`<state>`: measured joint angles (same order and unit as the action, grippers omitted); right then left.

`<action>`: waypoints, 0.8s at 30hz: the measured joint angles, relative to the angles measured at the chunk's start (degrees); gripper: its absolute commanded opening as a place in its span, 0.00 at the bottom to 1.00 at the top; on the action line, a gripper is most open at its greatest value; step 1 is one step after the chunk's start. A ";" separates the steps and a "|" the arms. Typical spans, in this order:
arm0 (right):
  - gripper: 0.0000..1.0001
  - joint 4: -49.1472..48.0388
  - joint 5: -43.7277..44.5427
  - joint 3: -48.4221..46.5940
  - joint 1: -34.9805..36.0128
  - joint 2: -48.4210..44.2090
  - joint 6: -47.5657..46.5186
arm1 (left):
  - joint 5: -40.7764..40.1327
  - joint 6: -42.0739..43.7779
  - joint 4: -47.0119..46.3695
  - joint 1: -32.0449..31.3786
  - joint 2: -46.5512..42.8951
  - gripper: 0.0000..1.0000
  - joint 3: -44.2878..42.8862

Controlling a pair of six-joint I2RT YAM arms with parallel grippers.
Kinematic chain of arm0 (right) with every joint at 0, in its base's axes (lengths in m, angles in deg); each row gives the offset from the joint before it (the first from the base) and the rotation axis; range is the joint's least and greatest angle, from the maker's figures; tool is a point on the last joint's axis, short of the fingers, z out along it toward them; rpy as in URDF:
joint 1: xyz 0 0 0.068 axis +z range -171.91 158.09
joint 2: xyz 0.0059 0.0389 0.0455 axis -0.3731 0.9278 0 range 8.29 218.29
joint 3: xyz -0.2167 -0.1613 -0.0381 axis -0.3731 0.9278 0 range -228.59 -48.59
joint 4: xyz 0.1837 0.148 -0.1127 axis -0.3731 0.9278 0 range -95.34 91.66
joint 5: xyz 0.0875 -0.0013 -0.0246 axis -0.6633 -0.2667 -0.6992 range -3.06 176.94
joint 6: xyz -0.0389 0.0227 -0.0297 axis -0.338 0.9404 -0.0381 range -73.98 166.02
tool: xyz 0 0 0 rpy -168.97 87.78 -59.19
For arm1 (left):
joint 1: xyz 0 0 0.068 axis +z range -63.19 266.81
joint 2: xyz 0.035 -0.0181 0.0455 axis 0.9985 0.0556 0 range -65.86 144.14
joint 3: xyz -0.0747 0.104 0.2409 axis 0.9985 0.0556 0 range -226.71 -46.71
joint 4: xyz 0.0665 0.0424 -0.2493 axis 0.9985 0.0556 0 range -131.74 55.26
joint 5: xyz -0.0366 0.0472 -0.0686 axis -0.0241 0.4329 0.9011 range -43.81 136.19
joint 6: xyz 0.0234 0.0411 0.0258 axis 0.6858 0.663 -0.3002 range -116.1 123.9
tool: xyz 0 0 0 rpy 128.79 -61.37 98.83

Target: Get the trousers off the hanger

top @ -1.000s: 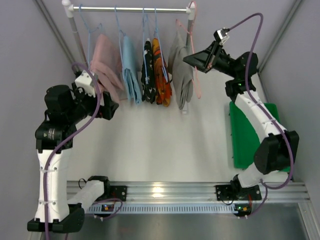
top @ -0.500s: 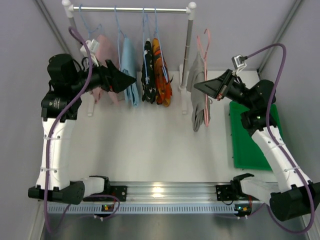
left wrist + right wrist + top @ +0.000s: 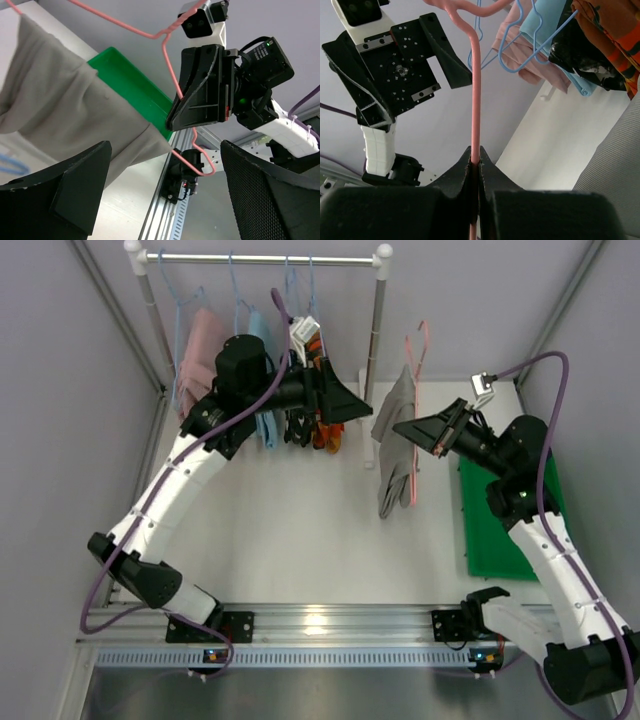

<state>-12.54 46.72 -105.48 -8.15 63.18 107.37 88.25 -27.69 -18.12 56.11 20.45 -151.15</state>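
The grey trousers point(image 3: 392, 478) hang folded over a pink hanger point(image 3: 412, 360), off the rail and above the table's right half. My right gripper point(image 3: 397, 426) is shut on the hanger's side wire, pinched between its fingertips point(image 3: 475, 159). In the right wrist view, grey cloth point(image 3: 620, 160) fills the lower right. My left gripper point(image 3: 365, 412) is open just left of the trousers, its jaws wide apart point(image 3: 165, 150) with only air between them, facing the grey cloth point(image 3: 60, 100) and hanger point(image 3: 170, 65). The orange-red trousers point(image 3: 615, 35) stay on the rail, mostly hidden behind the left arm point(image 3: 322, 437).
The white rail point(image 3: 270, 258) on its posts carries pink point(image 3: 205, 360), light-blue point(image 3: 262, 425) and black speckled point(image 3: 295, 430) garments on blue hangers. A green tray point(image 3: 500, 510) lies at the right, under the right arm. Grey walls close in on both sides.
The right gripper lifted the pink hanger with the grey trousers off the rail and brought it right and nearer. The left arm swung from the far left across to the middle beside them.
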 measured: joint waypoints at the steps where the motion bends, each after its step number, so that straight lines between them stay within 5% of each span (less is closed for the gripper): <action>1: 0.00 -0.04 0.20 0.24 0.11 -0.15 -0.28 | -0.39 -0.70 -1.86 -1.31 0.55 0.94 0.66; 17: 0.00 0.68 2.27 0.94 5.70 2.56 -2.86 | -7.56 -9.77 -15.82 -9.53 9.60 0.79 1.46; 24: 0.00 0.57 3.96 0.17 7.78 4.24 -2.86 | -9.62 -15.87 -19.04 -9.60 10.86 0.42 1.57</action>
<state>-11.97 50.67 -105.30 -0.37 67.42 104.50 78.64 -43.56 -37.16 46.52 31.31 -149.58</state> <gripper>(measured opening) 0.014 0.482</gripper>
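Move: The left hand, nearly wide open, goes for the hanger wire just under its neck, about 12 cm to its right, some 3 cm ahead and level in height. The trousers hang below, about 10 cm right of that hand, 4 ahead and 12 down; the right gripper is 12 cm right, 2 back and 6 lower. From that right hand, already pinching the same side wire, the neck wire is about 5 cm ahead and 6 above, the trousers some 6 ahead, 2 left and 6 below. Rightward, slowing towards the end, the left hand travels about 9 cm with a little forward and down, bringing its fingers around the hanger wire at the neck, then closes them to about half open. To meet it, the right hand keeps its pinch on the wire and carries the hanger roughly 4 cm left while sinking slightly. ##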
